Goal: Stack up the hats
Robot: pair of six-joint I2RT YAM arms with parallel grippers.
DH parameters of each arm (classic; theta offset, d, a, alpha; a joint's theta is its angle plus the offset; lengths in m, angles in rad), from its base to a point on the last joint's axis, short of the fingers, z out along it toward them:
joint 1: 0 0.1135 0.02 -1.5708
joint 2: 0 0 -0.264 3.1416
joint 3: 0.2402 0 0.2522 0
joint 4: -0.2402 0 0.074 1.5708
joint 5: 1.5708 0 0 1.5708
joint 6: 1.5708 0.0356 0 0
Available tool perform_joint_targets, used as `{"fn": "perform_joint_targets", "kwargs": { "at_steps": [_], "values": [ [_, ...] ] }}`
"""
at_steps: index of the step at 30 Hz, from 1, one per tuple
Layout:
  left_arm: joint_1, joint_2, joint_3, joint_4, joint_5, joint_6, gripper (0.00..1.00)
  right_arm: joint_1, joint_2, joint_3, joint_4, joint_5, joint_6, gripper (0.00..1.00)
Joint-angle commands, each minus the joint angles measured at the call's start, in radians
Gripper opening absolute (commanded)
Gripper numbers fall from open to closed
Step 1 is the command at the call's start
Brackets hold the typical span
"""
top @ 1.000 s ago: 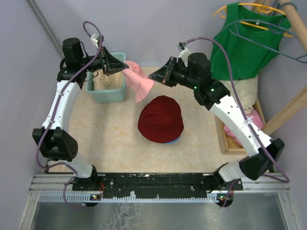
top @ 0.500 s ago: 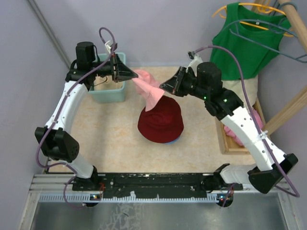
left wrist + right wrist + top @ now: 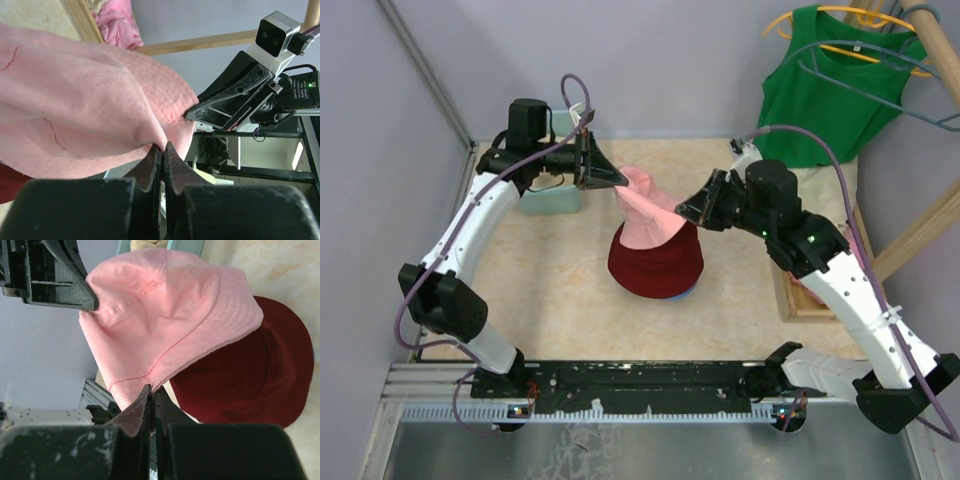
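The pink hat [image 3: 648, 213] hangs stretched between both grippers, just above the dark red hat [image 3: 655, 265]. My left gripper [image 3: 623, 181] is shut on its brim at the left; in the left wrist view the gripper [image 3: 163, 146] pinches the pink hat [image 3: 90, 100]. My right gripper [image 3: 682, 211] is shut on the brim at the right; in the right wrist view the gripper [image 3: 152, 389] grips the pink hat [image 3: 170, 310] over the dark red hat [image 3: 250, 375]. A sliver of the blue hat [image 3: 672, 296] shows under the red one. A beige hat [image 3: 145, 245] lies in the basket.
A teal basket [image 3: 545, 196] stands at the back left behind the left arm. A green tank top [image 3: 830, 80] hangs at the back right. A wooden tray [image 3: 790, 290] with pink cloth lies at the right edge.
Both grippers have carried the pink hat from beside the basket rightward and toward the front, to above the dark red hat. The right arm has drawn back to the right.
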Motion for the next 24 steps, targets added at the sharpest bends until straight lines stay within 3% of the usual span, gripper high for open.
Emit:
{"fn": "perform_joint_targets", "kwargs": {
  "at_steps": [1,7,13,17,24],
  "values": [
    [-0.014,-0.053,-0.039,-0.069,-0.024,0.06,0.06,0.003,-0.104,-0.046,-0.07,0.05,-0.025,0.0],
    [-0.041,-0.077,-0.116,-0.059,-0.045,0.066,0.14,0.003,-0.184,-0.131,-0.136,0.066,-0.011,0.0],
    [-0.054,-0.076,-0.167,-0.024,-0.078,0.078,0.41,0.008,-0.222,-0.209,-0.14,0.034,0.021,0.0],
    [-0.054,-0.108,-0.217,-0.078,-0.121,0.106,0.51,0.011,-0.253,-0.269,-0.134,0.039,0.053,0.0],
    [-0.041,-0.301,-0.502,0.026,-0.208,0.027,0.62,0.011,-0.244,-0.281,-0.115,0.038,0.068,0.0]
  ]
}}
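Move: The stacked hats, red over blue on the stand, wait some 16 cm below and 3 cm left of the right hand, about level with it fore and aft. From the left hand, the red hat is roughly 6 cm back, 5 cm right and 17 cm down. The pink hat, already pinched by both hands, has its middle about 4 cm back, 3 cm right and 3 cm below the left hand. The storage box stands some 14 cm ahead, 16 cm left and 32 cm below the left hand. The pink hat is brought down over the red one: both hands sink about 9 cm while drawing back some 5 cm. The right keeps its pinch on the brim and also goes 4–5 cm right, fingertips tipping down slightly, towards the stack's near right side; the left opens wide on the way down and lets go of its edge. ##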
